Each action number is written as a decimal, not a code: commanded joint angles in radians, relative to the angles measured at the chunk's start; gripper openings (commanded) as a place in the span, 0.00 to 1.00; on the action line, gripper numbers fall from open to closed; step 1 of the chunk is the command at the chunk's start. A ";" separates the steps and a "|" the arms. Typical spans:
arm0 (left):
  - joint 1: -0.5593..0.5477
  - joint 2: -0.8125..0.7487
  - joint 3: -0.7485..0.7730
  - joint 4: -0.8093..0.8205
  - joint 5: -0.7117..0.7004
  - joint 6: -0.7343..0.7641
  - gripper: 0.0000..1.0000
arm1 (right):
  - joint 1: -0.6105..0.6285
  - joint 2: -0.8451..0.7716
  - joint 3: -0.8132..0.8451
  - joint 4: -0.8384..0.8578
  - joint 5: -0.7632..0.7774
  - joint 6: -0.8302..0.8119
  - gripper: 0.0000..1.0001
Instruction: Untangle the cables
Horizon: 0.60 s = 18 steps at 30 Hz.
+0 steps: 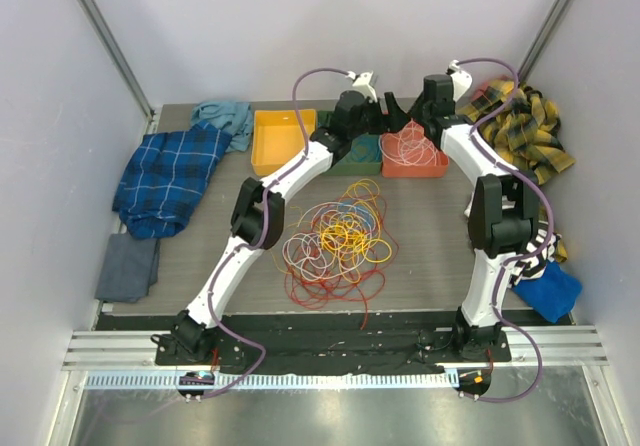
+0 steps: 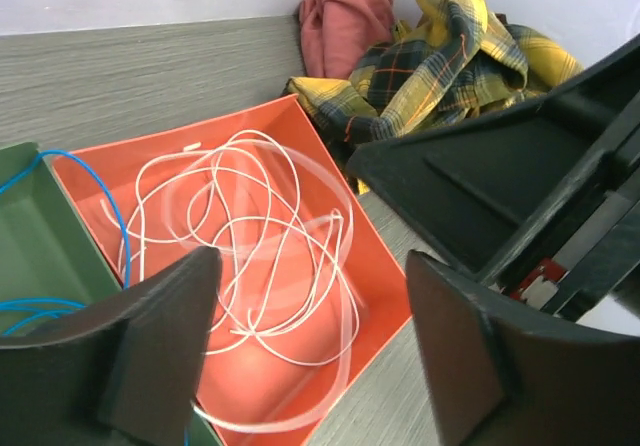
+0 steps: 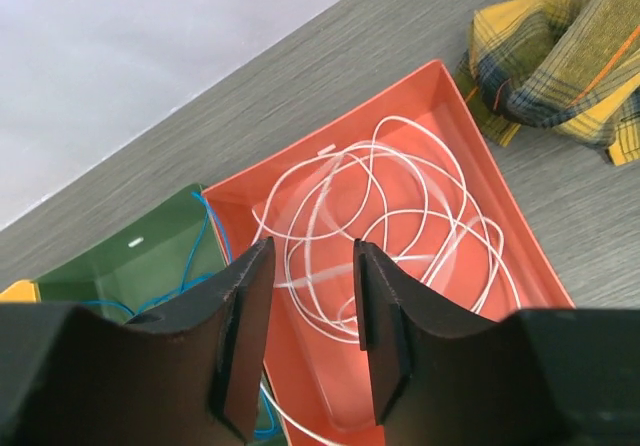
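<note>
The cables lie as a tangle of red, orange, yellow, white and blue loops in the middle of the table. Both arms reach over the bins at the back. My left gripper is open above the near corner of the orange bin, with nothing between its fingers. My right gripper is open over the same orange bin. White cables lie coiled inside it, and one white loop shows blurred, free of both grippers. A blue cable lies in the green bin.
A yellow bin stands left of the green one. A yellow plaid cloth and a red cloth lie at the back right. Blue plaid cloth and grey cloth lie at the left, a blue cloth at the right.
</note>
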 commanded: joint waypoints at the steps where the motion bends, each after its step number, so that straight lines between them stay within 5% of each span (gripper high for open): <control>1: -0.001 -0.035 0.057 0.046 0.014 0.016 0.93 | 0.004 -0.076 0.049 0.057 0.029 -0.003 0.47; 6: -0.003 -0.146 -0.031 0.038 0.004 0.012 1.00 | 0.020 -0.203 -0.014 0.072 0.039 0.016 0.47; 9: -0.009 -0.368 -0.311 0.099 -0.052 0.027 1.00 | 0.046 -0.325 -0.141 0.121 0.046 0.033 0.45; 12: -0.023 -0.607 -0.576 0.112 -0.162 0.078 1.00 | 0.106 -0.450 -0.276 0.146 0.074 0.028 0.43; 18: -0.110 -0.920 -0.827 -0.210 -0.565 0.137 1.00 | 0.286 -0.573 -0.517 0.226 0.140 -0.042 0.41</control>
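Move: The tangle of cables lies about 28 cm back and 14 cm to the left of the left hand, and from the right hand some 28 cm back and 20 cm left, roughly 17 cm below both. The red bin with the white cable is about 4 cm right of the left hand and level with it, 15 cm lower. The green bin is some 11 cm left of the left hand, also level with it. Both empty hands draw back, up and left from the red bin, about 17 cm, left fingers opening fully. ##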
